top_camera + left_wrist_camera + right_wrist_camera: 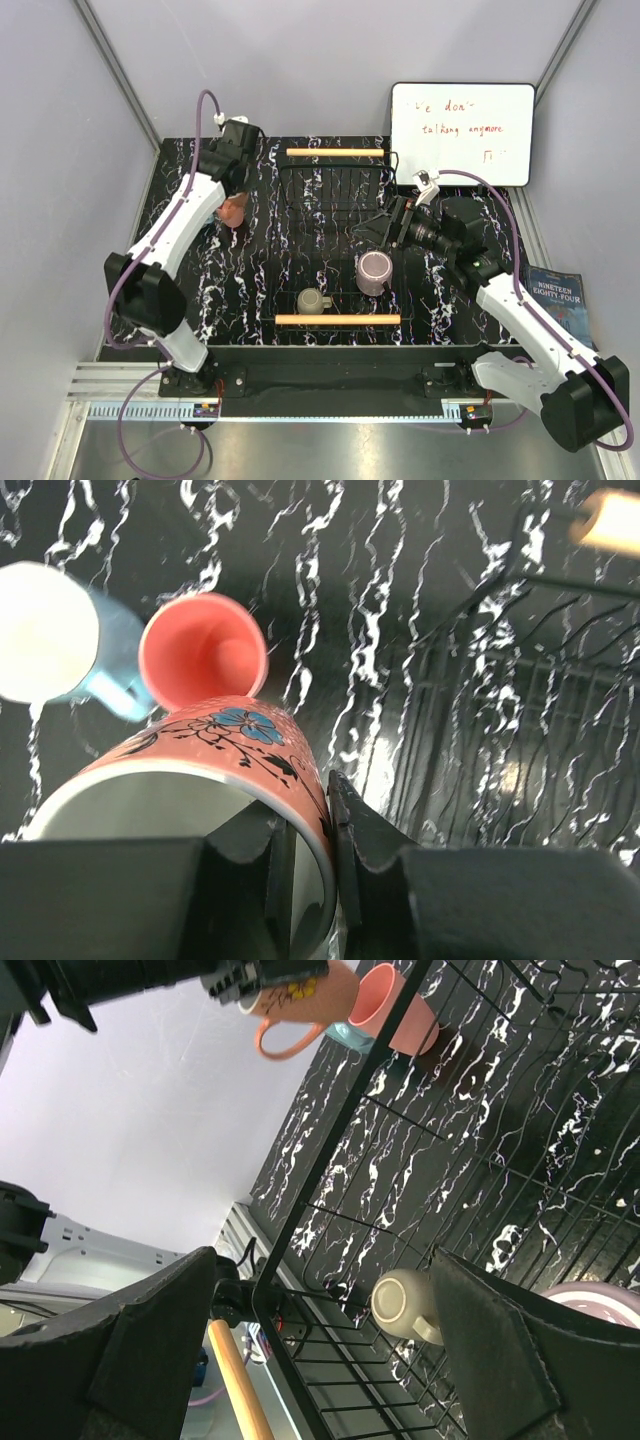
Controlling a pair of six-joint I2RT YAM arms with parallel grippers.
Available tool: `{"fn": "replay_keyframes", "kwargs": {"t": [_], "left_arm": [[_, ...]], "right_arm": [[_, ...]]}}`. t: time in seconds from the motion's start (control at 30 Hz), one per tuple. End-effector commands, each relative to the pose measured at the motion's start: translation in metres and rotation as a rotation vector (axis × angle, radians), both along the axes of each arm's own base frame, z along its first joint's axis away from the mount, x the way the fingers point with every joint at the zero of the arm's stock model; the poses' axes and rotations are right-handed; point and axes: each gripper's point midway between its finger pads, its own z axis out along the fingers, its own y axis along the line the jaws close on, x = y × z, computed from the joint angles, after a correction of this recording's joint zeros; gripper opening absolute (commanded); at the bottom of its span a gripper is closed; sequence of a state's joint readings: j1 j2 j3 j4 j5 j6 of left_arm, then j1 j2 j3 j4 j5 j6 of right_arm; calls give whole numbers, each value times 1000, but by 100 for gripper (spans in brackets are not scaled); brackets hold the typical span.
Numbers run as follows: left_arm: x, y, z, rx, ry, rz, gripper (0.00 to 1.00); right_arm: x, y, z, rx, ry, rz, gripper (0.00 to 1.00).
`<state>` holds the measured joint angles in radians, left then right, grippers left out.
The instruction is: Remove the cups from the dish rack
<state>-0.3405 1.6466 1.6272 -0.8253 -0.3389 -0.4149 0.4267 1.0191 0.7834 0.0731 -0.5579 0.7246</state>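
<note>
The black wire dish rack point(335, 200) sits mid-table and holds two cups, a mauve one point(374, 272) and a small olive-grey one point(312, 301). Left of the rack, my left gripper point(237, 202) is shut on the rim of the terracotta cup point(215, 742), one finger inside and one outside. Below it a pink cup point(205, 650) and a light blue cup point(60, 635) rest on the table. My right gripper point(373, 231) hovers open over the rack. In its wrist view the olive-grey cup point(405, 1305) lies by its right finger, and the mauve cup point(600, 1305) shows at the lower right.
A white whiteboard point(462, 133) leans at the back right. A blue book point(560, 300) lies off the table's right side. The rack has a wooden handle at its far end point(335, 152) and one at its near end point(337, 319). Grey walls enclose the table.
</note>
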Motion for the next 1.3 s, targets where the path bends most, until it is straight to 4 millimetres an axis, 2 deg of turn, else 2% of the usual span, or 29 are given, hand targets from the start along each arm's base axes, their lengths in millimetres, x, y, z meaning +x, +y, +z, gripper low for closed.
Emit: {"fn": "replay_keyframes", "kwargs": {"t": [0.0, 0.1, 0.43, 0.7, 1.27], "left_arm": [[32, -15, 38, -45, -127, -43, 0], [45, -22, 25, -46, -101, -52, 0], [71, -30, -43, -35, 30, -49, 0], [85, -38, -79, -51, 90, -66, 0], [83, -40, -134, -62, 196, -62, 0]], "right_arm": [[1, -1, 18, -2, -71, -8, 94], [2, 0, 16, -6, -69, -3, 94], [1, 0, 10, -30, -62, 7, 94], [2, 0, 3, -43, -46, 7, 94], [6, 1, -9, -64, -30, 7, 94]]}}
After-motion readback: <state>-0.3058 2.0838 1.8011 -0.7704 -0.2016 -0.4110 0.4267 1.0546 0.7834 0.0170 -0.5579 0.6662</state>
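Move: Ahead of the left hand, which holds the orange mug by its rim, the bare table spot for it lies about 5 cm forward, 1 cm right and some 21 cm down. The pink cup stands about 3 cm ahead and 6 cm left, the blue cup 4 cm ahead and 16 cm left; the rack's far left corner is 10 cm ahead, 9 cm right. From the right hand the spot is roughly 18 cm ahead, 25 cm left. Carrying the orange mug, the left hand first swings forward and slightly right past the pink cup, then sinks about 12 cm into the gap between that cup and the rack, easing off near the table while its fingers tip some 15 degrees further down. The fingers keep their pinch on the rim. The open right hand, over the rack, settles about 2 cm. ##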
